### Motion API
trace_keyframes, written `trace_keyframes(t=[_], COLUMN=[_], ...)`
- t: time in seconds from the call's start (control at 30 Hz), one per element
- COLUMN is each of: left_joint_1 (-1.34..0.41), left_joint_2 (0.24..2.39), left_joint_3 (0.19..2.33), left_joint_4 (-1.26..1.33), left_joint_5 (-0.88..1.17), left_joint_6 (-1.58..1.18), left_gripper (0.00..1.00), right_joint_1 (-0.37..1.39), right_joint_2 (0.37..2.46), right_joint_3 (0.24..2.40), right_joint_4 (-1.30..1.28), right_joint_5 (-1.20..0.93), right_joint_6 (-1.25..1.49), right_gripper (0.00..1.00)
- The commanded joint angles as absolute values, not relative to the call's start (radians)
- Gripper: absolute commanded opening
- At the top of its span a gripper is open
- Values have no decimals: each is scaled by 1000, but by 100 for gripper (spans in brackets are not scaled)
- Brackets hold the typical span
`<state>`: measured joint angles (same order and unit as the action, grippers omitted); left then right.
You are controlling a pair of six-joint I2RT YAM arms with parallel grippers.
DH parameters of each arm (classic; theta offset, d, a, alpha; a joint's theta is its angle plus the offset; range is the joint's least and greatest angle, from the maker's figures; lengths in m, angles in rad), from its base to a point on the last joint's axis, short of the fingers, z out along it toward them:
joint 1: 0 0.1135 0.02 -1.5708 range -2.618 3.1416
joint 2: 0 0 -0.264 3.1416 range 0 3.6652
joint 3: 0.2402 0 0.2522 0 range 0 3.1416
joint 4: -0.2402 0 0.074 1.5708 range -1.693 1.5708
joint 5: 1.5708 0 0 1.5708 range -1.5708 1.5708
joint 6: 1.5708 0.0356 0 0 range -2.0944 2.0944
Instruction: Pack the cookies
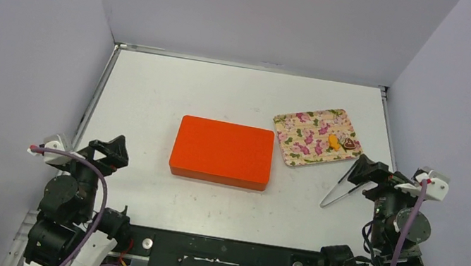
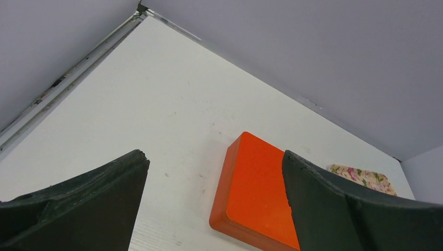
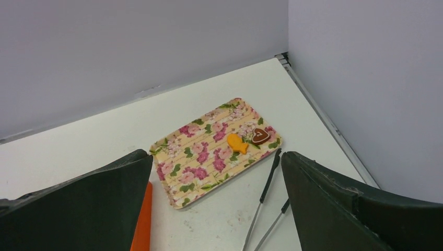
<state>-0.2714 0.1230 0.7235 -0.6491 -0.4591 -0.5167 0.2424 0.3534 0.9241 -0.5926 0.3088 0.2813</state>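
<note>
Two cookies lie on a flowered tray (image 1: 307,137) at the back right: an orange fish-shaped cookie (image 1: 334,143) and a dark brown heart-shaped cookie (image 1: 349,143) with a pink centre. The right wrist view shows the tray (image 3: 209,151), the orange cookie (image 3: 237,143) and the heart cookie (image 3: 260,135). A closed orange box (image 1: 222,152) lies mid-table, also in the left wrist view (image 2: 256,188). My left gripper (image 1: 114,149) is open and empty at the near left. My right gripper (image 1: 364,169) is open and empty, just near of the tray.
Metal tongs (image 1: 339,189) with black tips lie on the table beside my right gripper, also in the right wrist view (image 3: 265,196). Grey walls enclose the table on three sides.
</note>
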Motion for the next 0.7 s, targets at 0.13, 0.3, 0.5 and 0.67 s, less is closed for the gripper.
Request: trace_keyframes(t=[0.13,0.3,0.5,0.67], left_joint_1=[-265,-262,-251,-249], left_joint_2=[21,5,5,5], left_joint_3=[677,678,688,687], left_joint_4=[-699,-726,-760,-762], left_joint_5=[-582,-613,-669,-672], left_joint_6=[-566,-599,-628,-632], left_gripper=[97,97,97,97], right_joint_1=[250,254,255,255], right_joint_2=[194,127,100,101], right_joint_3=[826,777,745,743], right_joint_4=[-638,-627,-612,-609], right_joint_5=[422,434,422,416], right_joint_6=[268,284,277,275], right_gripper=[100,100,100,100])
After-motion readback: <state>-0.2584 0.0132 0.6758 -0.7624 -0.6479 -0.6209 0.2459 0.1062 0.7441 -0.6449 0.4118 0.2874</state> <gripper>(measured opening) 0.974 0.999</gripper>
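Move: Both hands are empty and drawn back. The closed orange box lies about 12 cm ahead of the left gripper, some 29 cm to its right and 25 cm below. From the right gripper the box is about 11 cm ahead, 36 cm left and 31 cm below. The tongs lie about 8 cm ahead and 2 cm right of this hand, the flowered tray roughly 24 cm ahead and 4 cm left, both some 33 cm below. Finish backing both empty grippers off to rest, fingers left wide open, touching nothing. Ease the right one down about 5 cm, with a little back and to the right, then let it settle. Swing the left one outward to its left, down and slightly back, about 5 cm in all, turning it some 10 degrees counter-clockwise. ##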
